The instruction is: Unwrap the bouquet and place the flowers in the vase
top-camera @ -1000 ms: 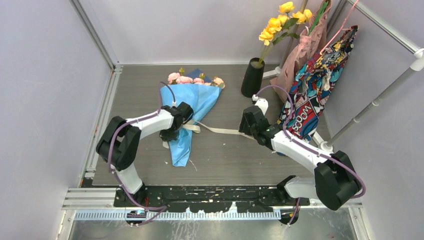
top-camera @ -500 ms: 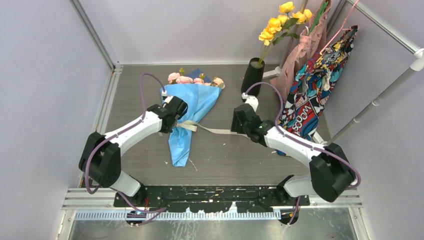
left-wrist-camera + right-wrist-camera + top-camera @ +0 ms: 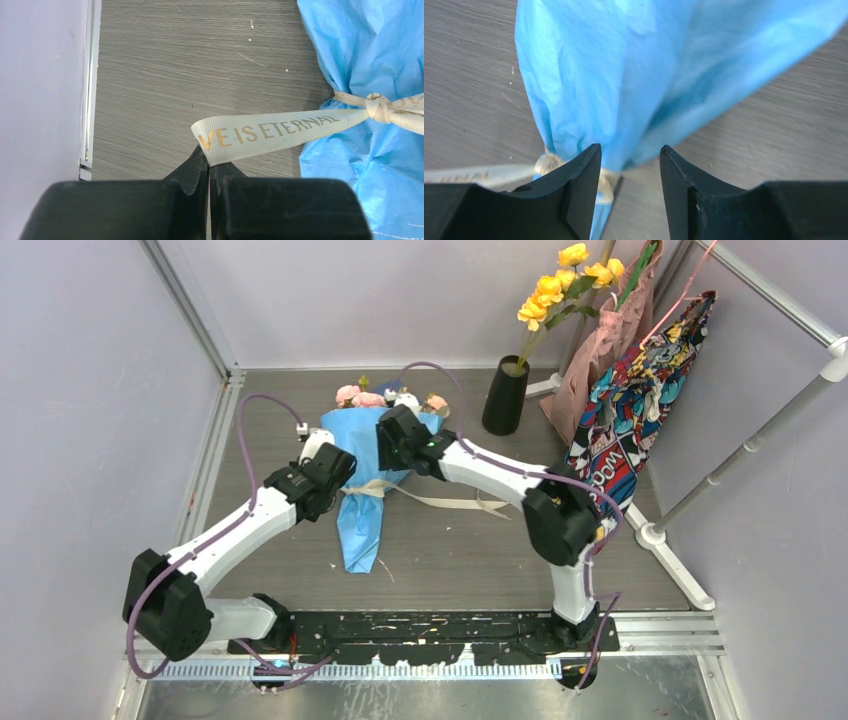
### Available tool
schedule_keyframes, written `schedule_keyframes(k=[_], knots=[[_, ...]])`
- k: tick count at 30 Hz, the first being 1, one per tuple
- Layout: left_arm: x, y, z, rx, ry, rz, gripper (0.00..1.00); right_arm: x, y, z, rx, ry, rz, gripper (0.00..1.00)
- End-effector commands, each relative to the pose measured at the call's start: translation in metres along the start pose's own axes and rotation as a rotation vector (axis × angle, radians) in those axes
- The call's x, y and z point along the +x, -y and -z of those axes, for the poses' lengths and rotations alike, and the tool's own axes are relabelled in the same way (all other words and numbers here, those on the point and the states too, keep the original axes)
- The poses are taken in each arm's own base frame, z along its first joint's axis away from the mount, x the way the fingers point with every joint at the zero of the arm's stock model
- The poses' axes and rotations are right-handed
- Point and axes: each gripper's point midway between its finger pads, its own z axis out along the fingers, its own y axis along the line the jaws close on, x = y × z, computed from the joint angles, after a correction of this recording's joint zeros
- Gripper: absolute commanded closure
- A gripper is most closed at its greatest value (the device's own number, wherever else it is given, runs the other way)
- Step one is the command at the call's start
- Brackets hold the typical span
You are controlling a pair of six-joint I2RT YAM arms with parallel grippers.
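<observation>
The bouquet (image 3: 378, 455) lies on the table, a blue paper cone (image 3: 624, 75) with pale pink flowers (image 3: 365, 397) at its far end. A cream ribbon (image 3: 270, 132) with gold letters is knotted round it (image 3: 378, 106). My left gripper (image 3: 209, 161) is shut on one ribbon end, left of the cone (image 3: 336, 474). The other ribbon end (image 3: 450, 503) lies loose to the right. My right gripper (image 3: 630, 151) hangs open over the cone close to the knot (image 3: 392, 452), nothing between its fingers. The black vase (image 3: 505, 395) stands at the back right.
Yellow flowers (image 3: 560, 285) stand in the vase. A patterned bag (image 3: 635, 410) and a pink garment (image 3: 610, 340) hang from a white rack (image 3: 655, 533) on the right. Walls close in the left and back sides.
My right arm has swung left from the ribbon's right end to above the bouquet. My left arm has risen with the ribbon end still pinched.
</observation>
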Motion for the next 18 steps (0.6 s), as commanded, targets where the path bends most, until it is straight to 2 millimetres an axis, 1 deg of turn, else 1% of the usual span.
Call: schedule_keyframes(k=[1,3,4,7,9,12,14,18], knots=[[-0.018,-0.015,0.006,-0.032,0.126,0.139,1.0,0.012,-0.014,-0.033,-0.015,-0.082,0.04,0.47],[-0.022,-0.028,0.014,-0.059,0.174,0.195,1.0,0.023,-0.013,-0.051,0.0,-0.114,0.054,0.47],[-0.026,-0.038,0.018,-0.082,0.203,0.223,1.0,0.032,-0.009,-0.062,0.016,-0.134,0.063,0.47],[-0.044,-0.072,0.041,-0.157,0.307,0.309,1.0,0.046,-0.003,-0.078,0.036,-0.166,0.069,0.47],[-0.057,-0.088,0.055,-0.182,0.349,0.338,1.0,0.052,-0.002,-0.084,0.034,-0.18,0.058,0.47],[-0.071,-0.112,0.075,-0.246,0.389,0.383,1.0,0.058,-0.003,-0.088,0.024,-0.191,0.049,0.47],[-0.077,-0.132,0.088,-0.31,0.425,0.425,1.0,0.061,-0.003,-0.089,0.019,-0.196,0.049,0.47],[-0.081,-0.171,0.117,-0.404,0.502,0.535,1.0,0.067,0.0,-0.092,0.026,-0.21,0.056,0.47]])
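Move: The left hand already holds one ribbon tail; the ribbon's knot lies about 3 cm ahead of it, 15 cm to its right and 11 cm below, with the upper part of the blue wrap 12 cm ahead, 19 cm right. From the open right hand that part of the wrap is about 3 cm ahead, 4 cm left and 11 cm below; the knot is 6 cm back and 9 cm left, the pink flowers 14 cm ahead, 6 cm left. Fingers half open, the right hand comes down about 10 cm, drifting slightly left and forward, until its tips rest on the blue wrap just beyond the knot, straddling a fold, and stays there. Still pinching the ribbon tail, the left hand draws it away from the knot, first mostly left, then steeply up and left, rising some 14 cm while its fingers tip up about 30 degrees. ##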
